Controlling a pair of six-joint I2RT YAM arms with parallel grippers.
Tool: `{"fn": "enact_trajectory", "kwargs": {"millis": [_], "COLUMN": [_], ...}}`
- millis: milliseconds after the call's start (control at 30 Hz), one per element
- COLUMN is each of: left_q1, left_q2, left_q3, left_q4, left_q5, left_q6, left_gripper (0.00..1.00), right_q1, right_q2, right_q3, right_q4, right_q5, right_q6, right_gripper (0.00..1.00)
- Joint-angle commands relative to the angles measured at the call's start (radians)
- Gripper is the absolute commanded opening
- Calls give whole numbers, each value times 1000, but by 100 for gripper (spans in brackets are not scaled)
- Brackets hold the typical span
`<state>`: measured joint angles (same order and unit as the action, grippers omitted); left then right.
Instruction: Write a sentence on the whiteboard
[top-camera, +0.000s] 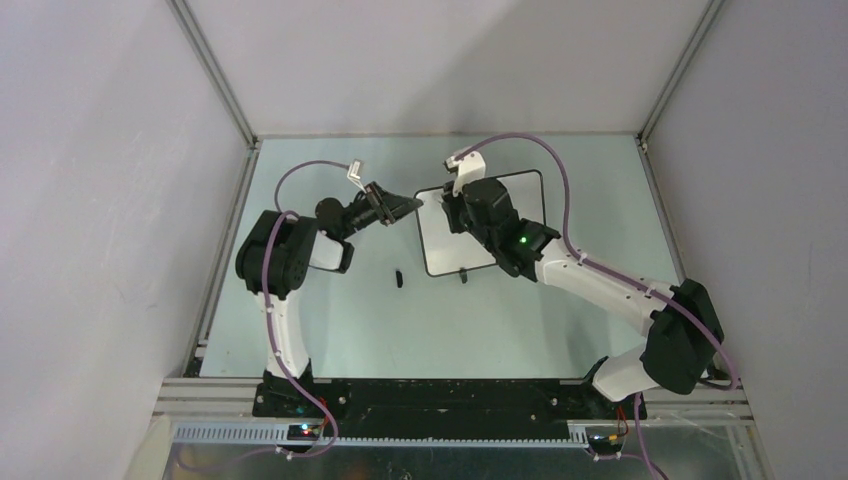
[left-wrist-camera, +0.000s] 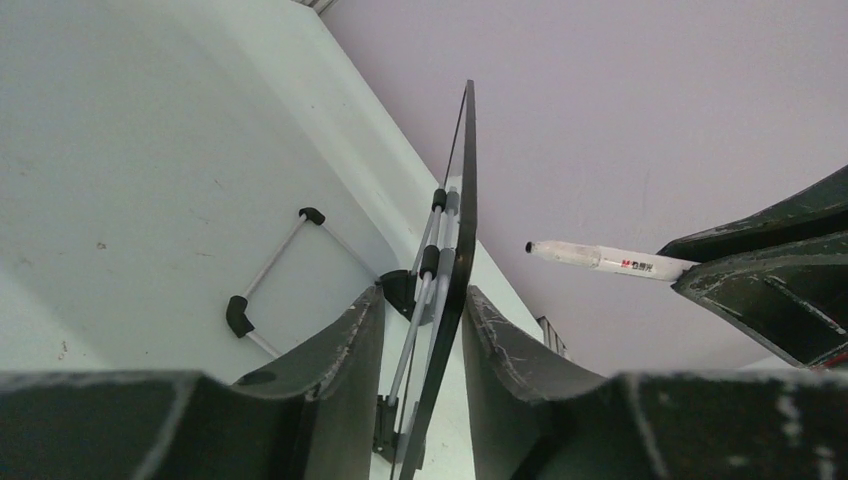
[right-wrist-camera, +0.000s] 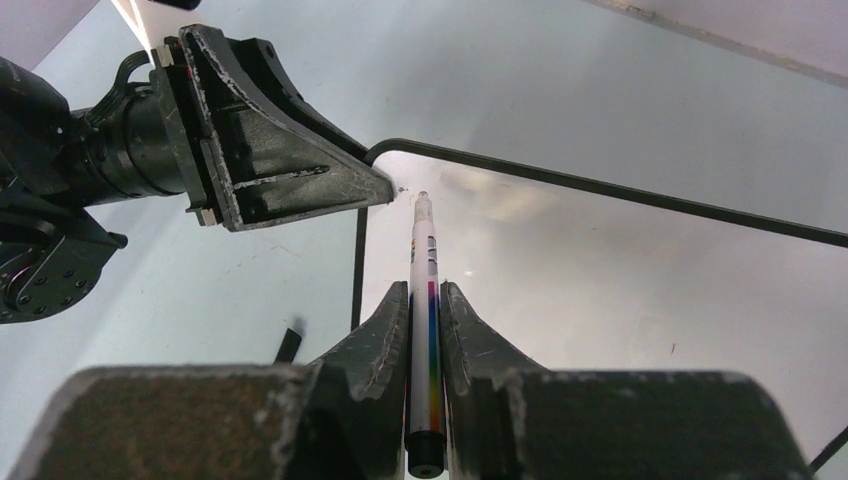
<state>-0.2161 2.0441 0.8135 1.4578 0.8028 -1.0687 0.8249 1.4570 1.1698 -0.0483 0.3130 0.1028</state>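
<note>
The whiteboard is a white panel with a thin black frame, propped up at a tilt in the middle of the table. My left gripper is at the board's upper left corner. In the left wrist view its jaws straddle the board's black edge, open, with a gap on the wire-stand side. My right gripper is shut on a white marker with a rainbow stripe. The marker's tip points at that same corner. The sentence is not in view; the board face that shows is blank.
A small black foot of the wire stand lies on the table left of the board. The board's wire stand with black feet sticks out behind it. Grey walls and aluminium posts enclose the pale green table.
</note>
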Motion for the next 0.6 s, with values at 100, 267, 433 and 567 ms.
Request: {"fn": "enact_trajectory", "kwargs": {"millis": [100,267,433,567], "left_q1": [5,5,6,3], "left_q2": [4,4,4,4], "left_q3": [25,24,27,29], "left_q4": [72,71,72,72], "left_q5": [2,0,4,8], "left_q6": [-5,-5,-4,-4], "left_gripper": [29,18,2,0], "right_q1": [10,15,18,20], "right_q2": [23,35,47,54], "right_q3": [62,73,85,88], "right_q4": [13,11,3,3], "right_q5": [-10,-10,-7,-5], "right_q6": [-10,-12,-15,-15], "right_gripper": [0,0,0,0]}}
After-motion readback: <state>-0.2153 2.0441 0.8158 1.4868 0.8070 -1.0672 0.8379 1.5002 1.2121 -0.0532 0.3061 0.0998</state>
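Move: The left hand's open fingers straddle the whiteboard's left edge near its upper corner; the board's middle lies about 12 cm to the right, 4 cm back and 3 cm lower. The pen cap rests some 15 cm back, 4 cm left and 13 cm below that hand. From the right hand, already holding the marker, the board's middle is about level, 8 cm right and 11 cm down. The left fingers close, pinching the whiteboard's left edge, while the right hand carries the marker about 1.5 cm left. ##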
